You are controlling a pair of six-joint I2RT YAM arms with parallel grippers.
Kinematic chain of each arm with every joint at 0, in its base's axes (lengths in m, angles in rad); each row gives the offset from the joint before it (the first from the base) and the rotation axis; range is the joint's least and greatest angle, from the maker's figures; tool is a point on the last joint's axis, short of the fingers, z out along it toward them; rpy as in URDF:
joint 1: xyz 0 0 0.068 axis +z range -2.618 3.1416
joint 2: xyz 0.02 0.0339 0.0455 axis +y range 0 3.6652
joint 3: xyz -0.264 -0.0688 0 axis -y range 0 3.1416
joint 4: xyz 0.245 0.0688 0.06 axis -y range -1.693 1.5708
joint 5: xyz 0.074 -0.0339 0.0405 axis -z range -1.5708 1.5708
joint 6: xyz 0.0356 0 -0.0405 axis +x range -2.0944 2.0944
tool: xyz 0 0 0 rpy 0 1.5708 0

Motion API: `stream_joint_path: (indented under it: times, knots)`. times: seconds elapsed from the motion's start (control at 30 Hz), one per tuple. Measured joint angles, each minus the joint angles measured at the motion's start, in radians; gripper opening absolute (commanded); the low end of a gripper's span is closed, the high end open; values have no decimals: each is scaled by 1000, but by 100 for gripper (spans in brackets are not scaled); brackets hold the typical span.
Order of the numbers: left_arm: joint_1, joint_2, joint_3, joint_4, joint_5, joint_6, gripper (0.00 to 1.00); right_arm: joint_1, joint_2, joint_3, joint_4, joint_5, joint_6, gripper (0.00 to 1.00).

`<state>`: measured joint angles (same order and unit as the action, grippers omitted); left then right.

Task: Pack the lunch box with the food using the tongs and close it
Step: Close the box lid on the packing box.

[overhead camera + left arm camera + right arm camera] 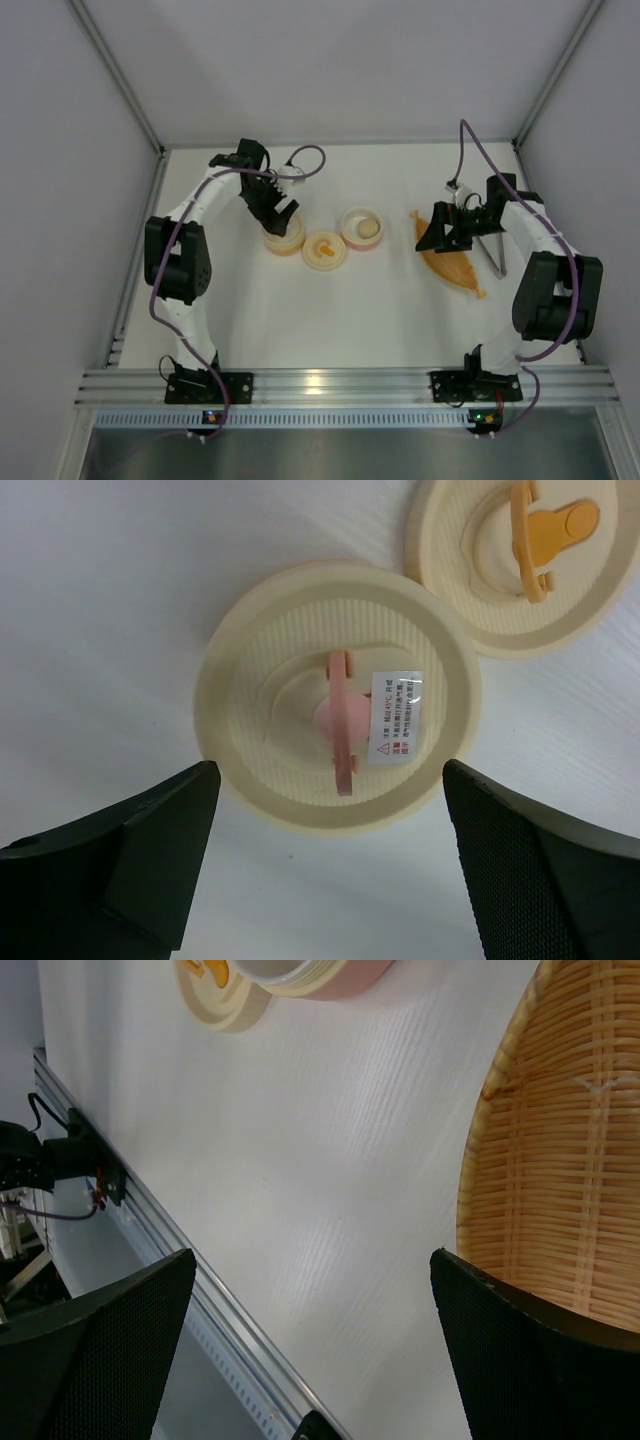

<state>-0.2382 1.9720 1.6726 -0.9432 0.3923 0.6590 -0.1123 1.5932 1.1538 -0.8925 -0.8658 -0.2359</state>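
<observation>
My left gripper (281,216) hangs open just above a cream round container closed by a lid with a pink handle (283,238). In the left wrist view the gripper (328,780) has its fingers spread on either side of that lid (340,720), touching nothing. A pink open bowl (363,228) holds the cream-white ball of food (367,228). The grey tongs (493,258) lie on the table right of the orange wicker tray (455,265). My right gripper (440,235) is open and empty over the tray's left edge (570,1160), apart from the tongs.
A loose cream lid with an orange handle (325,250) lies between the closed container and the pink bowl, and shows in the left wrist view (530,540). The table's near aluminium rail (180,1260) runs below the right gripper (312,1260). White walls enclose the table.
</observation>
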Motion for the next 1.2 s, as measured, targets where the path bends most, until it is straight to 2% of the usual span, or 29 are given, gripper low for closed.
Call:
stream_joint_path:
  times: [0.23,0.27,0.33,0.37,0.4,0.43,0.47,0.6,0.8,1.2]
  knots:
    - [62,-51,32,49,39,-144,98,0,0,0,-2,0,0,99]
    - [70,-69,38,52,54,-162,91,0,0,0,-2,0,0,100]
    - [81,-102,49,49,99,-187,65,0,0,0,-2,-1,0,99]
    - [82,-117,55,45,121,-203,41,0,0,0,-2,-1,0,99]
    - [80,-127,63,41,144,-219,35,0,0,0,-2,-3,0,99]
    - [79,-134,68,41,160,-227,34,0,0,0,-2,-4,0,99]
    - [78,-135,72,37,181,-238,29,0,0,0,-2,-5,0,99]
    - [72,-129,59,22,242,-293,25,0,1,0,-2,-11,1,99]
    - [72,-71,32,13,283,-342,25,0,6,2,-3,-13,1,99]
    - [77,75,27,29,243,-380,25,0,9,8,-6,-12,-2,99]
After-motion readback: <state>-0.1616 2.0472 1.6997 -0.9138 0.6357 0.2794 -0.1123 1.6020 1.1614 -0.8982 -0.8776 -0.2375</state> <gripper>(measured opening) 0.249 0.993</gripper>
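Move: The left hand, fingers wide open, hangs right over the pink-handled lid on the lunch box: the lid's middle is about 2 cm to its right, 1 cm ahead and 2 cm below. The orange-tab lid lies on the table some 10 cm right of that lid and 4 cm nearer the bases; the open pink box stands about 18 cm right of it and 1 cm farther out. From the right hand the pink-handled lid is roughly 35 cm left, 9 cm ahead and 5 cm lower. Straight up off the pink-handled lid by about 9 cm, the left hand narrows its fingers to roughly a quarter open, then sinks just as far back towards the lid, ending about 2 cm right of its start. On the way the wrist turns nearly 20 degrees counter-clockwise and leans the fingertips farther to the right, bringing them down close beside the pink handle; whether they touch can't be seen. ##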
